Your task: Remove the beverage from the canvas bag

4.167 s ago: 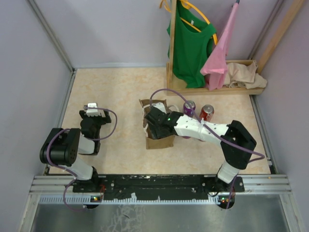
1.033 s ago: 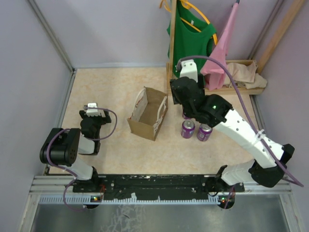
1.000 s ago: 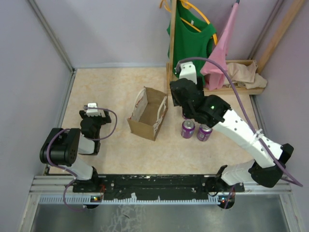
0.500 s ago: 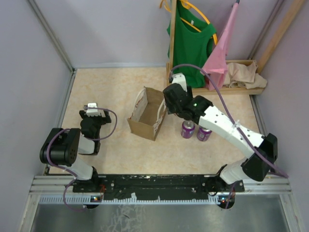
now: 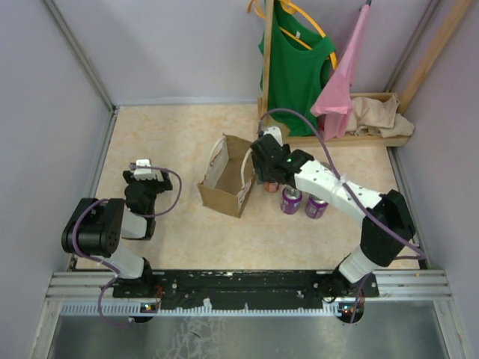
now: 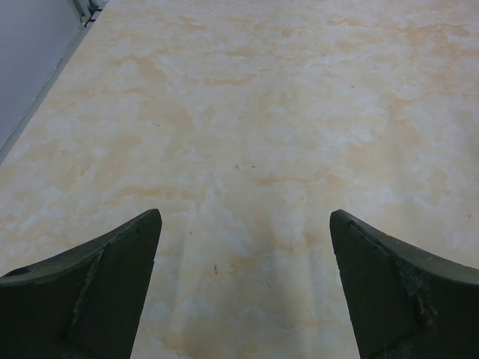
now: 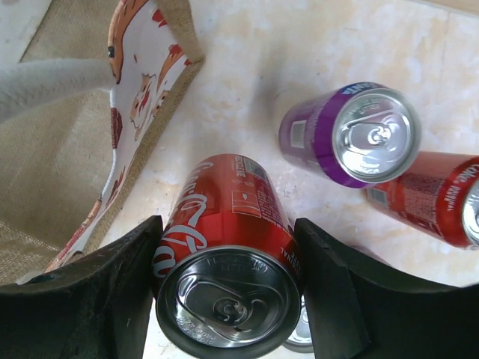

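Observation:
The canvas bag (image 5: 227, 176) stands open at mid-table; its printed side and pale handle also show in the right wrist view (image 7: 67, 149). My right gripper (image 5: 266, 178) is just right of the bag. It is shut on a red cola can (image 7: 224, 224), held upright close above the table (image 5: 268, 187). A purple can (image 5: 290, 200) and a second red can (image 5: 316, 206) stand on the table to its right; they also show in the right wrist view, purple (image 7: 352, 134) and red (image 7: 434, 198). My left gripper (image 5: 142, 169) is open and empty over bare table (image 6: 247, 149).
A wooden rack (image 5: 337, 138) at the back right holds a green shirt (image 5: 299, 71), a pink cloth (image 5: 340, 86) and a beige cloth (image 5: 378, 116). Grey walls enclose the table on three sides.
My right arm has come down from a raised pose and moved left, to beside the bag's right side, with the red can in its jaws. The left arm has not moved.

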Controlling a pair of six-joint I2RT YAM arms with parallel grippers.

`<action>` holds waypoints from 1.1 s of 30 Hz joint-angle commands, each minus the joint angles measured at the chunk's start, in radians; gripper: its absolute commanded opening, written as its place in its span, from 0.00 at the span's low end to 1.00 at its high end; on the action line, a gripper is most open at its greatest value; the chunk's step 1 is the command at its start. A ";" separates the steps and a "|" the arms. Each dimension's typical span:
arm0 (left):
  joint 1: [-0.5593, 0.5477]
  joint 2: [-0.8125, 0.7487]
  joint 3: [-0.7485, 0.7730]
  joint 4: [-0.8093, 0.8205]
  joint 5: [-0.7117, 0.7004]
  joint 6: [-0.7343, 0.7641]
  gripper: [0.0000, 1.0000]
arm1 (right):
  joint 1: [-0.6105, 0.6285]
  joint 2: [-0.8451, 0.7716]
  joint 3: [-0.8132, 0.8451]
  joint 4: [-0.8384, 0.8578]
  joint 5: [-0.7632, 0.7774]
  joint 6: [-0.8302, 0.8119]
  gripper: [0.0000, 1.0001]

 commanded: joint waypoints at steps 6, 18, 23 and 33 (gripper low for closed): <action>-0.006 0.013 0.012 0.017 0.005 0.005 1.00 | -0.010 0.071 -0.004 0.132 -0.055 0.012 0.00; -0.006 0.013 0.013 0.017 0.004 0.005 1.00 | -0.010 0.109 -0.053 0.127 -0.125 0.060 0.21; -0.005 0.013 0.012 0.017 0.004 0.005 1.00 | -0.010 0.146 -0.056 0.122 -0.128 0.062 0.76; -0.006 0.014 0.012 0.017 0.004 0.005 1.00 | -0.011 0.098 -0.003 0.076 -0.091 0.047 0.95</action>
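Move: I hold the red can upright. The free spot for it is nearly below my right hand, about 2 cm left, 1 cm back and 15 cm down. The near purple can stands 5 cm right and 2 cm back, the far purple can 7 cm ahead and 5 cm right, both some 10 cm lower. The canvas bag's middle is 13 cm left, 4 cm ahead and 9 cm down. From my left hand the spot lies about 35 cm right, 6 cm back and 9 cm down. I lower the red can with my right hand, about 7 cm down and some 2 cm left, into the gap between the canvas bag and the near purple can, tipping my fingers about 10 degrees further down. With my left-side finger brushing the bag's wall aside, I come to a stop, then open my fingers wide and stay around the can. ##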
